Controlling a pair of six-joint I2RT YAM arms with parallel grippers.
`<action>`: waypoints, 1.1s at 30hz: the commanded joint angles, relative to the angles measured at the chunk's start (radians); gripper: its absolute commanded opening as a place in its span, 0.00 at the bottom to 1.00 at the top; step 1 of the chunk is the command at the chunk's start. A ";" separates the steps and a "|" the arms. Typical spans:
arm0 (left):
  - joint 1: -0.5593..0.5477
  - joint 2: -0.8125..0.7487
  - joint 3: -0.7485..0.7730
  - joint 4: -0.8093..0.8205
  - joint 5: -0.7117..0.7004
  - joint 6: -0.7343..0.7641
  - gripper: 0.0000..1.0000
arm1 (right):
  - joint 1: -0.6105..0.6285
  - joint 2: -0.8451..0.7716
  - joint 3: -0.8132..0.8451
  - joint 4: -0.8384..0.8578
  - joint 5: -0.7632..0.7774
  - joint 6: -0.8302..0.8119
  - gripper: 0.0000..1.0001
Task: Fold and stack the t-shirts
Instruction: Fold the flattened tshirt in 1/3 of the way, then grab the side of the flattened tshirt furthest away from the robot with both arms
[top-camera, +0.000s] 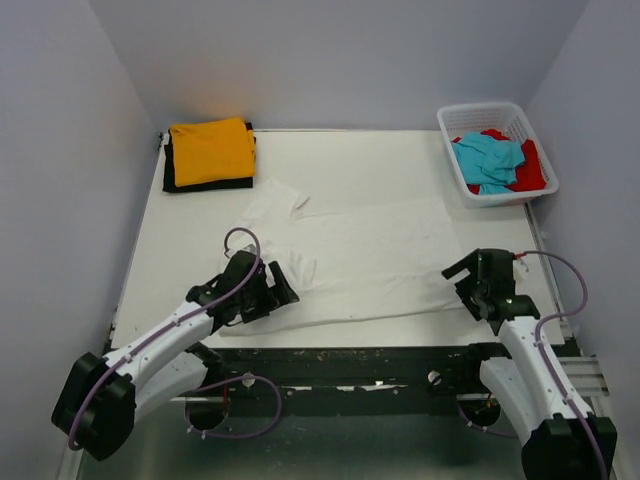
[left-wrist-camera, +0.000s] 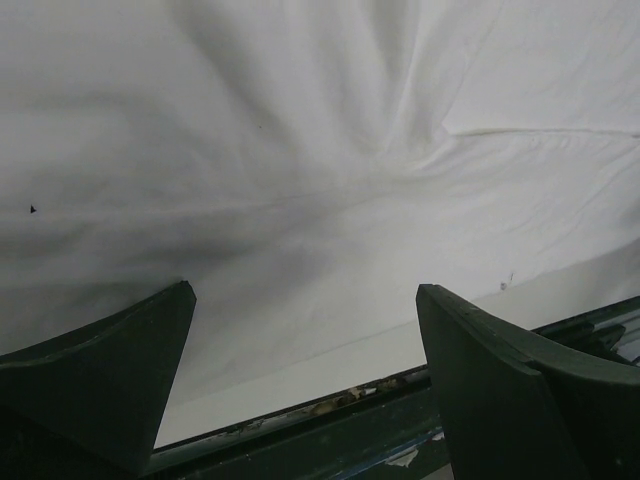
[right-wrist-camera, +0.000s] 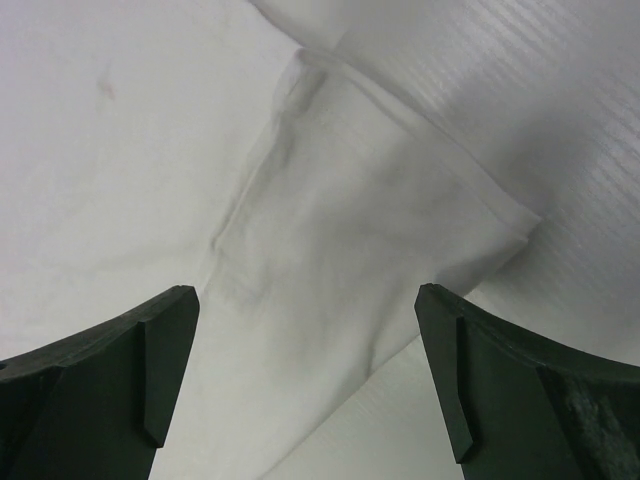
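Observation:
A large white t-shirt (top-camera: 365, 258) lies spread and creased across the middle of the table. My left gripper (top-camera: 284, 288) hovers open over its near-left hem, close to the table's front edge; in the left wrist view the cloth (left-wrist-camera: 300, 150) fills most of the frame and nothing sits between the jaws of the gripper (left-wrist-camera: 305, 290). My right gripper (top-camera: 461, 288) is open above the shirt's near-right corner, where a folded flap of white cloth (right-wrist-camera: 350, 240) lies under the empty gripper (right-wrist-camera: 305, 292). An orange t-shirt (top-camera: 210, 150) rests folded on a black one (top-camera: 181, 184) at the back left.
A white lattice basket (top-camera: 452, 128) stands at the back right, holding a turquoise t-shirt (top-camera: 488, 160) and a red one (top-camera: 532, 172). The dark front rail of the table (left-wrist-camera: 330, 425) runs just below the left fingers. Grey walls close in both sides.

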 joint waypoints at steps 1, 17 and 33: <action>-0.019 -0.086 -0.075 -0.164 -0.080 -0.073 0.99 | -0.008 -0.136 -0.047 -0.076 -0.076 0.075 0.99; -0.033 0.008 0.120 0.126 0.048 0.063 0.98 | 0.194 0.153 0.013 0.331 -0.252 -0.036 1.00; -0.095 0.264 0.044 0.335 0.137 -0.017 0.99 | 0.409 0.175 -0.075 0.149 0.072 0.132 1.00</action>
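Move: Just above the rumple in the near part of the t-shirt works the left hand: the rumple is about 9 cm ahead of it and 4 cm to its right, with the shirt's near edge some 5 cm straight back and the t-shirt's middle about 11 cm ahead, 15 cm right. The right hand is by the shirt's right end, the middle some 6 cm ahead and 27 cm left, the near edge 5 cm straight back. Cloth lies about 2 cm below both. Drawing back a further centimetre or so, the hands then lift, swing inwards over the t-shirt and come down, fingers open. The right sweeps some 13 cm left, turning about 30 degrees counter-clockwise, then eases back rightwards and a little towards the base, undoing part of the turn; the left goes about 6 cm right and 4 forward towards the rumple, turning slightly clockwise, and finishes still sinking and drawing back. ##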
